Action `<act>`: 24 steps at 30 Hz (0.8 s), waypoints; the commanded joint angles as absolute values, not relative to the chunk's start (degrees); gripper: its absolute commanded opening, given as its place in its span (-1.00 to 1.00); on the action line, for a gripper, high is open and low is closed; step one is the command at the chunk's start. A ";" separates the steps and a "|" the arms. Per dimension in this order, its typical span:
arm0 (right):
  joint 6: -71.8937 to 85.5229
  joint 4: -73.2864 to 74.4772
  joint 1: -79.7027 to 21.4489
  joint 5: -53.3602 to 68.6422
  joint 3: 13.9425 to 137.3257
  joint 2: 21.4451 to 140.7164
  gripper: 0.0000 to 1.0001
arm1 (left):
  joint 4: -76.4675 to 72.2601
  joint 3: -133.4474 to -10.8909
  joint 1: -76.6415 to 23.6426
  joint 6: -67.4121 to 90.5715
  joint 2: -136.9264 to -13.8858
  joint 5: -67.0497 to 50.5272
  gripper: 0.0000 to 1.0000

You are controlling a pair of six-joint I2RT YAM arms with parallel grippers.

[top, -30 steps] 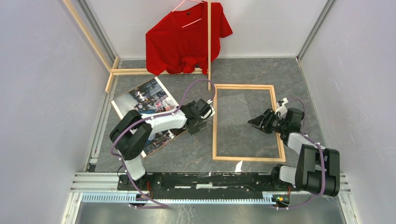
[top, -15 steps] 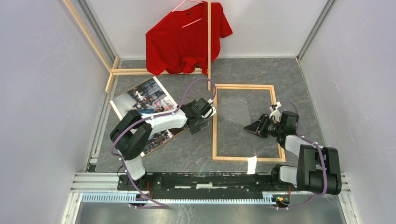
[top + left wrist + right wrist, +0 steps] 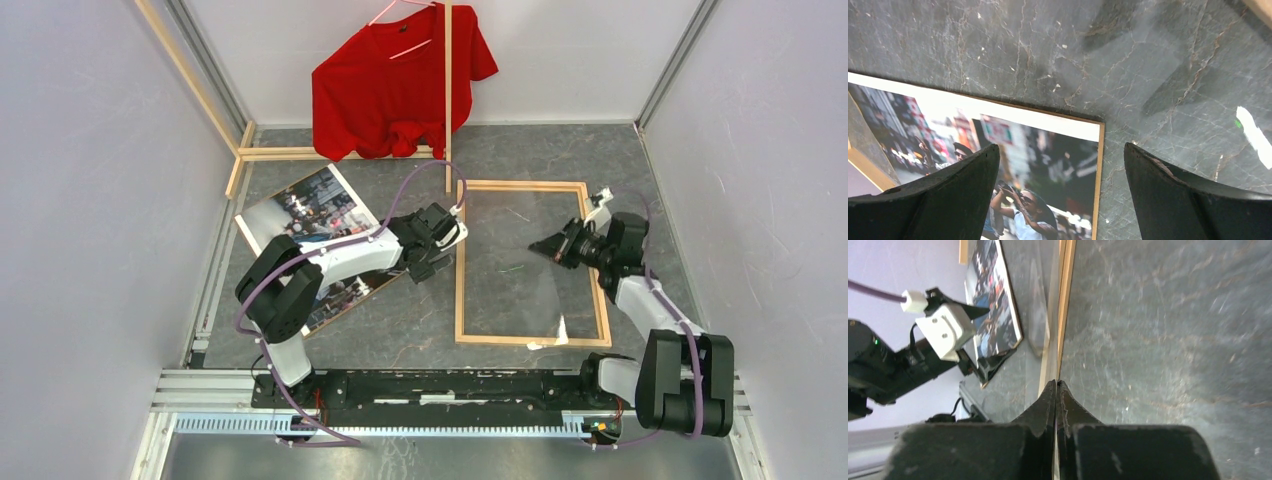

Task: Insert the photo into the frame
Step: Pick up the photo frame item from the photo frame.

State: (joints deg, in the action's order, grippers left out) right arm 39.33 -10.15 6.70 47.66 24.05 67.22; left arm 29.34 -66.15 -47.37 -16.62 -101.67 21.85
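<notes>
The photo (image 3: pixel 312 208) (image 3: pixel 1048 165), a colour print with a white border, lies flat on the grey floor left of the frame, with a thin tan edge along its side. My left gripper (image 3: pixel 432 252) (image 3: pixel 1060 146) hovers open over its corner, one finger above the print and the other above bare floor. The frame (image 3: pixel 460 290) (image 3: pixel 1065 305) of thin light wood lies right of it. My right gripper (image 3: pixel 550 247) (image 3: pixel 1056 382) is over the frame's inside, shut on the edge of the clear pane (image 3: pixel 520 275) (image 3: pixel 1040 335), which stands tilted up from the frame.
A red T-shirt (image 3: pixel 400 85) hangs on a hanger at the back wall. Loose light-wood slats (image 3: pixel 300 153) lie and lean at the back left. White walls close in on both sides, and the arms' base rail (image 3: pixel 440 385) runs along the near edge.
My right gripper went from open to shut and moved up toward the frame's far half. The pane's glare patch shifted right. The left arm barely moved.
</notes>
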 commanded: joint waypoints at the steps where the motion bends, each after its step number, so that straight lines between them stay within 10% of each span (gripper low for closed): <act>1: 28.42 4.92 6.54 37.91 34.62 67.17 -1.00 | 31.72 -70.75 -47.57 -17.61 -101.11 20.31 1.00; 24: 16.52 23.11 7.96 18.47 48.36 65.46 -1.00 | 37.28 -84.39 -46.06 -5.95 -109.41 0.59 1.00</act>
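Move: The right gripper already pinches the right edge of the clear sheet, whose middle lies about 10 cm to its left, 2 cm ahead and slightly below. The frame's middle is some 4 cm ahead of that gripper, level sideways, and 10 cm below. From the open left gripper the sheet's middle is roughly 11 cm to the right and 3 cm ahead at nearly its height; the photo's middle lies about 23 cm left, 6 cm ahead and 6 cm lower. Keep the right gripper shut on the sheet's edge and carry it about 8 cm right, with some 4 cm forward and 3 cm up, rolling the wrist some 30 degrees so the fingers point more steeply down. Meanwhile lift the open left gripper about 3 cm, then take it right towards the frame's left bar, sinking slightly at the end and tipping its fingertips rightward. ##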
